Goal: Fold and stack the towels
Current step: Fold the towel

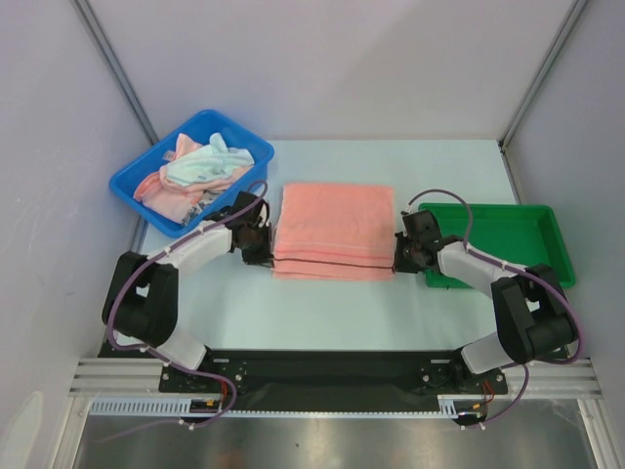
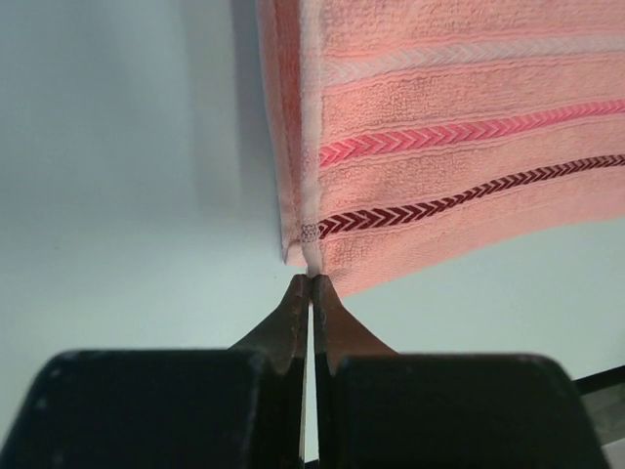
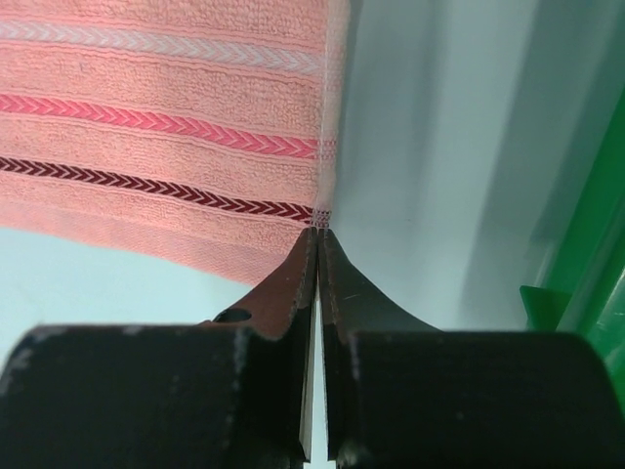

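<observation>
A salmon-pink towel [image 1: 335, 231] with chevron stripes lies in the middle of the table. My left gripper [image 1: 266, 256] is shut on its near left corner [image 2: 311, 256], the hem pinched between the fingertips. At the opposite side my right gripper [image 1: 398, 256] is shut on the near right corner [image 3: 320, 217]. Both wrist views show the pink towel [image 2: 459, 147] and its striped band [image 3: 156, 127] running away from the jaws. More towels [image 1: 195, 171], pink and pale mint, sit crumpled in the blue bin.
The blue bin [image 1: 132, 181] stands at the back left, close to the left arm. A green tray [image 1: 508, 234] lies at the right, under the right arm's wrist; its rim [image 3: 576, 283] shows in the right wrist view.
</observation>
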You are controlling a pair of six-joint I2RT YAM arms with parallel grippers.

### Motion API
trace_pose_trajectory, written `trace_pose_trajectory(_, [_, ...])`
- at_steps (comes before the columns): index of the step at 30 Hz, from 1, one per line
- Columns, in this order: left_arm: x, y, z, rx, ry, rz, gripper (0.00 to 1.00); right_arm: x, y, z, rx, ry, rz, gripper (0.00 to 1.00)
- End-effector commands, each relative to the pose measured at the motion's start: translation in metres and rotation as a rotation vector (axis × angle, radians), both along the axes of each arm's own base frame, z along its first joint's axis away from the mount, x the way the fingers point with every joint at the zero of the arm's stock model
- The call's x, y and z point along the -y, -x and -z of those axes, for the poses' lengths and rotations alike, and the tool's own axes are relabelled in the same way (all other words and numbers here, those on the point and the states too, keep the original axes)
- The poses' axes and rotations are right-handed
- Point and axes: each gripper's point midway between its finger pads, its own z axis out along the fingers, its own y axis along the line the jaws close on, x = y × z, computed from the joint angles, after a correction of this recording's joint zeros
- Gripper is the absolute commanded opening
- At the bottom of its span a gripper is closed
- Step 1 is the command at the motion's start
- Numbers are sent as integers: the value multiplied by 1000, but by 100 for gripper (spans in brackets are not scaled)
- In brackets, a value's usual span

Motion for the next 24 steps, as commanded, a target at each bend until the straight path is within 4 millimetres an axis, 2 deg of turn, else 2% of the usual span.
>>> trace_pose_trajectory(1, [8, 11, 11, -22, 60, -26, 0, 5, -2, -4, 20, 34, 0, 3])
trace_pose_trajectory(3, [10, 19, 22, -54, 76, -25, 0, 6, 0, 1, 11, 38, 0, 3])
trace_pose_trajectory(9, [11, 22, 37, -72, 77, -26, 0, 2, 0, 8, 1, 19, -5, 7])
trace_pose_trajectory(12, [8, 24, 40, -82, 58, -29, 0, 5, 2, 9, -12, 33, 3, 16])
trace_pose_trajectory(15, [7, 22, 37, -71, 54, -28, 11, 5, 5, 7, -23, 26, 12, 25])
trace_pose_trajectory(16, [6, 22, 36, -67, 49, -29, 26, 5, 6, 6, -23, 19, 13, 27])
trace_pose_trajectory(20, [5, 21, 31, -54, 42, -30, 39, 0, 11, 4, -41, -20, 10, 31])
trace_pose_trajectory(24, [6, 19, 27, -35, 52, -35, 45, -8, 16, 4, -52, -73, -5, 32])
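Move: Both hands still pinch the towel's near corners. The left one's resting spot on the table lies about 3 cm back and 4 cm down; the right one's about 1 cm back and 1 cm down. The towel's middle is some 8 cm ahead and 13 cm right of the left hand, with the blue bin 22 cm ahead and 17 cm left. The green bin is about 6 cm ahead and 21 cm right of the right hand. Left hand lowers its towel corner 4 cm, drawing it 3 cm back, then both hands open, letting go. ##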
